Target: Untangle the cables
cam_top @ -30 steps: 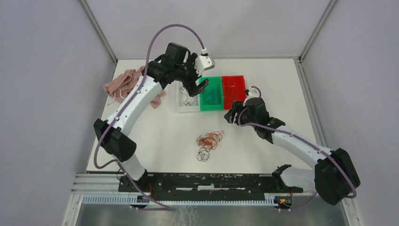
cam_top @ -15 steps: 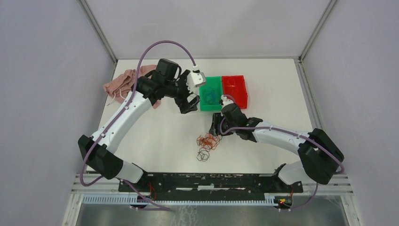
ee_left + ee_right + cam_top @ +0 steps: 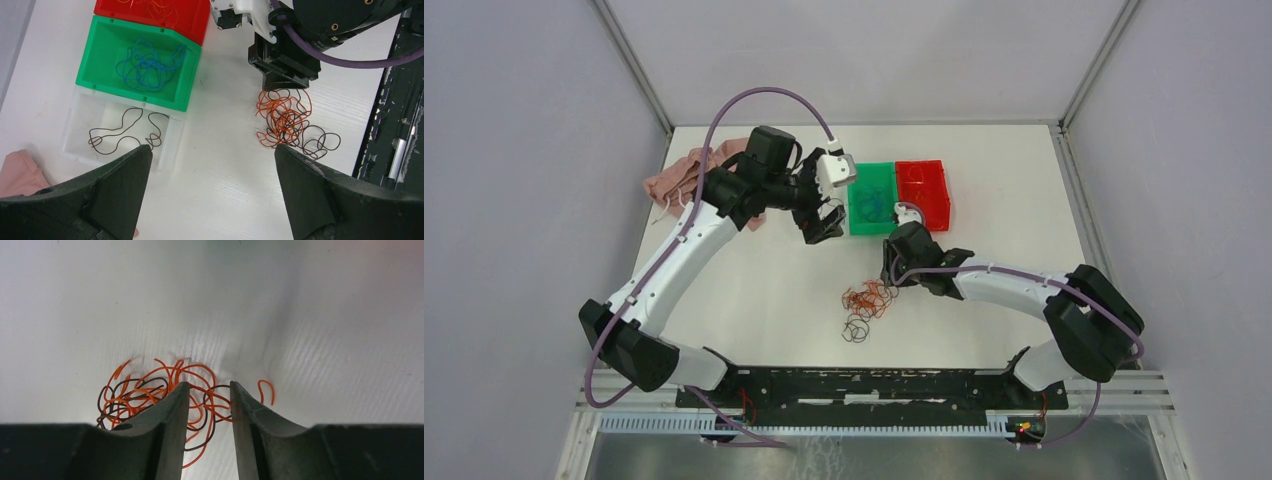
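Observation:
The cables [image 3: 867, 303] lie as a tangle of orange and dark brown wire on the white table; they also show in the left wrist view [image 3: 287, 120]. My right gripper [image 3: 889, 278] is down at the tangle's far right edge. In the right wrist view its jaws [image 3: 210, 385] stand partly open, with orange and brown loops [image 3: 150, 392] between and around the fingertips, nothing pinched. My left gripper [image 3: 824, 226] hovers wide open above the table by the bins, and nothing is between its fingers [image 3: 125, 185].
A green bin [image 3: 186, 85] holds blue cables [image 3: 145, 65]. A red bin [image 3: 150, 22] holds orange ones. A clear bin [image 3: 167, 145] holds a dark brown cable [image 3: 120, 127]. A pink cloth [image 3: 686, 178] lies far left.
My right arm swung left from beside the red bin down onto the tangle, its jaws narrowing. My left arm drew back from over the bins, toward the left and near side.

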Action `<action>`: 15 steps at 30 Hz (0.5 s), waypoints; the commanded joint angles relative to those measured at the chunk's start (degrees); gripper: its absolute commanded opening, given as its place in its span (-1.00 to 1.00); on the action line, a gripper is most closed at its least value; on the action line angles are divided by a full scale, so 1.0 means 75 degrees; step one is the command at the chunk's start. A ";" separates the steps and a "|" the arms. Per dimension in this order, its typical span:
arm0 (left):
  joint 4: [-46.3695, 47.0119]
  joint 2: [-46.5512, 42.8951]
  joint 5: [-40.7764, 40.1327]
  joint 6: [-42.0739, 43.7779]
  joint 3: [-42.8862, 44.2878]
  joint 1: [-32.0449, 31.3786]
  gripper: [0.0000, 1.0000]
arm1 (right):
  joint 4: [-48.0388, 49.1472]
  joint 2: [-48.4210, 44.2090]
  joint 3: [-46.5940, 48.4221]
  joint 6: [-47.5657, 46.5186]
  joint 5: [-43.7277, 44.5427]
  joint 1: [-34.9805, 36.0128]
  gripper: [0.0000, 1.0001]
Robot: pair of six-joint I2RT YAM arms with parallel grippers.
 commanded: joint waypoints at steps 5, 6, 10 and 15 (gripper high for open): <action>0.0141 -0.0186 0.0459 -0.0276 0.0060 -0.0011 1.00 | 0.0606 -0.0409 0.0158 -0.0096 -0.0084 0.0040 -0.73; 0.0140 -0.0191 0.0482 -0.0282 0.0043 -0.0019 1.00 | 0.0695 -0.0531 0.0115 -0.0102 -0.0114 0.0040 -0.83; 0.0140 -0.0317 0.0662 -0.0271 -0.0359 -0.0018 1.00 | 0.0955 -0.1197 0.0028 -0.0094 -0.0317 -0.0008 -1.00; 0.0140 -0.0636 0.1143 -0.0075 -0.1021 -0.0019 1.00 | 0.1478 -0.2102 -0.0040 -0.0045 -0.1051 -0.0150 -1.00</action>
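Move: At the right gripper, the loose right-hand end of the orange cable lies directly between the half-open fingertips, barely 1 cm below them. The bulk of the orange tangle sits about 5 cm to the left and 3 cm back, and the dark cable coils some 7 cm left and 9 cm back. The green bin is about 16 cm ahead and 4 cm left. From the left gripper, that orange end is about 11 cm right, 4 cm back and 22 cm below. Shut the right gripper on the orange strand lying between its fingertips, then lift it away from the tangle, slowly at first and then quickly, about 7 cm up with a slight drift left, letting the fingers tip some 15 degrees up and outward. Keep the left gripper wide open and, late on, dip it about 3 cm back and down towards the tangle. ##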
